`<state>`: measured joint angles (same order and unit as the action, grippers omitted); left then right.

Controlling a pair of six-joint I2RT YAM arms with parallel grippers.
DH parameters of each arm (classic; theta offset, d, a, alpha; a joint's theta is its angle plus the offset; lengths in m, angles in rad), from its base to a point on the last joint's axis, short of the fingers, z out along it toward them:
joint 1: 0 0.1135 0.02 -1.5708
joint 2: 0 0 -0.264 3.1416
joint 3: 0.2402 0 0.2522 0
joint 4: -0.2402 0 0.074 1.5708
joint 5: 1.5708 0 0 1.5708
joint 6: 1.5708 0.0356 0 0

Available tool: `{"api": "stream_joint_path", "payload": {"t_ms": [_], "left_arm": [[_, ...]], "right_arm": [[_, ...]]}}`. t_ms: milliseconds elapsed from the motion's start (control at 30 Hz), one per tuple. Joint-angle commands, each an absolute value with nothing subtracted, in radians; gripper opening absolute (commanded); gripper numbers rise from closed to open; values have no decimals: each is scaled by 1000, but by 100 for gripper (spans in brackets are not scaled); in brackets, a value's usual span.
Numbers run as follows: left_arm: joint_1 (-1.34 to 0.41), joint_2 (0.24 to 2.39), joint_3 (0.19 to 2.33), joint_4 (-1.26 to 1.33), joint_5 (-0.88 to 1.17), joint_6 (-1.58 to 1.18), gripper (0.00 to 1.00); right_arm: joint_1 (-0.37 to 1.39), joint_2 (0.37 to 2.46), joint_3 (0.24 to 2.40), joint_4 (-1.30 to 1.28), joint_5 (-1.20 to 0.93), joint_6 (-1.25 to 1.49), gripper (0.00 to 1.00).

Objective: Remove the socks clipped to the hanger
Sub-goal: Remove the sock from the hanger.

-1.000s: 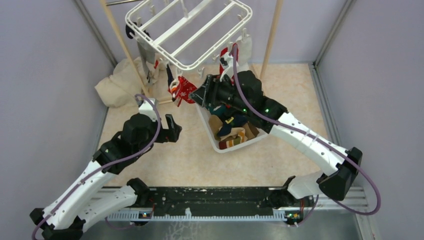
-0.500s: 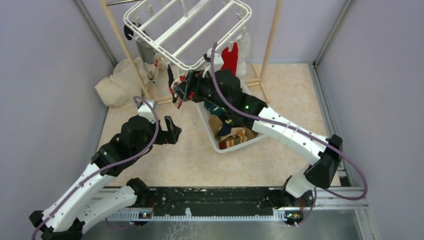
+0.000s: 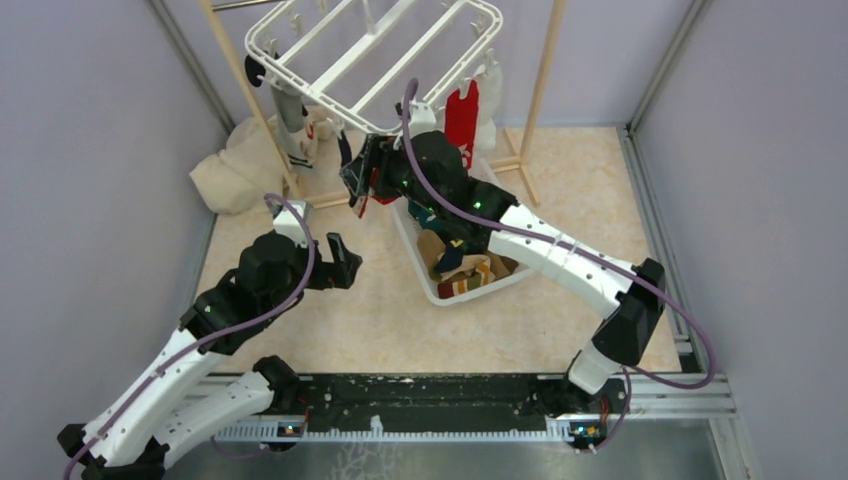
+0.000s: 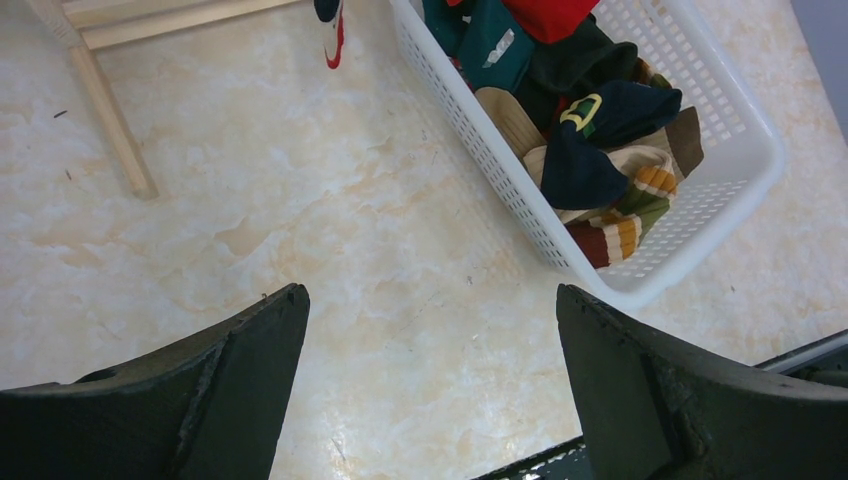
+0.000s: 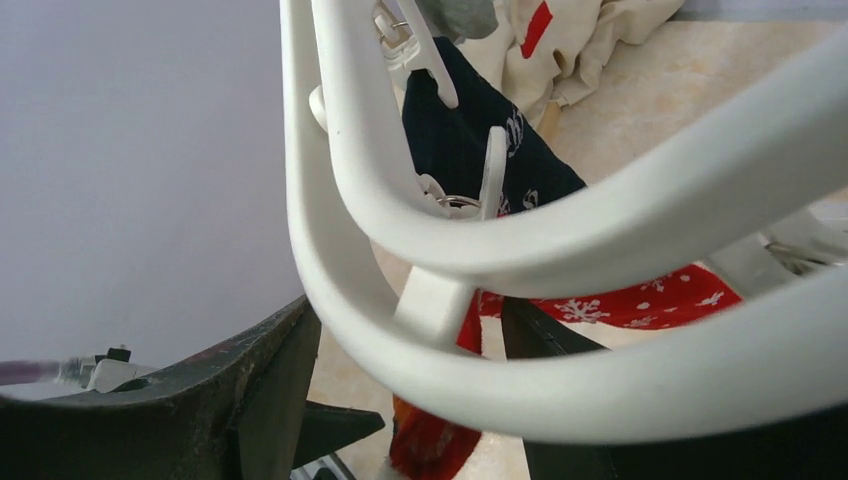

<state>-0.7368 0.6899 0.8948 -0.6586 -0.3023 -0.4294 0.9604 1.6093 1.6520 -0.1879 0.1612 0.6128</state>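
Note:
The white hanger (image 3: 372, 62) hangs at the back, tilted. Clipped to it are a red sock (image 3: 462, 112), a grey striped sock (image 3: 288, 118) and a red snowflake sock (image 3: 357, 203). My right gripper (image 3: 362, 172) is up under the hanger's near corner. In the right wrist view the hanger rim (image 5: 330, 190) crosses in front, and my right gripper (image 5: 405, 375) stands open around a white clip (image 5: 435, 300) and the red snowflake sock (image 5: 425, 440). A dark navy sock (image 5: 465, 150) hangs behind. My left gripper (image 3: 337, 262) (image 4: 430, 330) is open over bare floor, holding nothing.
A white slatted basket (image 3: 452, 291) (image 4: 620, 285) with several loose socks sits under my right arm. Wooden poles (image 3: 238, 75) (image 3: 546, 65) flank the hanger. A cream cloth bundle (image 3: 232, 165) lies at the back left. Grey walls close in on both sides.
My right arm has shifted slightly left at the hanger's near corner, its jaws now around the red snowflake sock. The left arm has barely moved.

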Motion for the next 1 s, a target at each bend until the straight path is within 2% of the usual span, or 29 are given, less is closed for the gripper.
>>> {"api": "stream_joint_path", "payload": {"t_ms": [0,67,267,467,567,667,733,967], "left_arm": [[-730,676,888,-656,-300,-423,99],[-731,678,886,-652,-297,-426,99],[-731,689,887,-643,-287,-429,99],[-730,693,889,-637,-285,-434,99],[-731,697,890,-630,-278,-437,99],[-731,700,892,-626,-278,-440,99],[-731,700,894,-623,-276,-440,99],[-730,706,903,-602,-279,-436,99]], "right_arm": [[975,1594,1681,-169,178,631,67],[976,1580,1656,-161,187,633,66],[976,1547,1608,-154,199,632,46],[976,1512,1551,-157,209,639,46],[976,1498,1544,-160,220,632,42],[975,1484,1555,-170,229,613,33],[974,1477,1568,-185,234,601,22],[953,1451,1595,-215,177,598,4]]}}
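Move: The red snowflake sock hangs roughly 3 cm to the right hand's right and 4 cm below it, level with it fore and aft. The hanger's near corner is about 3 cm ahead, 3 cm right and 5 cm above, the navy sock some 4 cm ahead, 2 cm left and 4 cm below. The basket's middle lies around 19 cm right, 3 cm back and 30 cm down. From the left hand, the snowflake sock is about 11 cm ahead, 7 cm right and 8 cm higher. Down first, by some 3.5 cm beneath the hanger's near corner and easing right, the right hand then rises about 2 cm while going on right, 3 cm in all, away from the navy sock. Its fingers go from two-thirds open to almost shut, partly on the way down and mostly from the low point on, and pinch the snowflake sock just below the rim. ##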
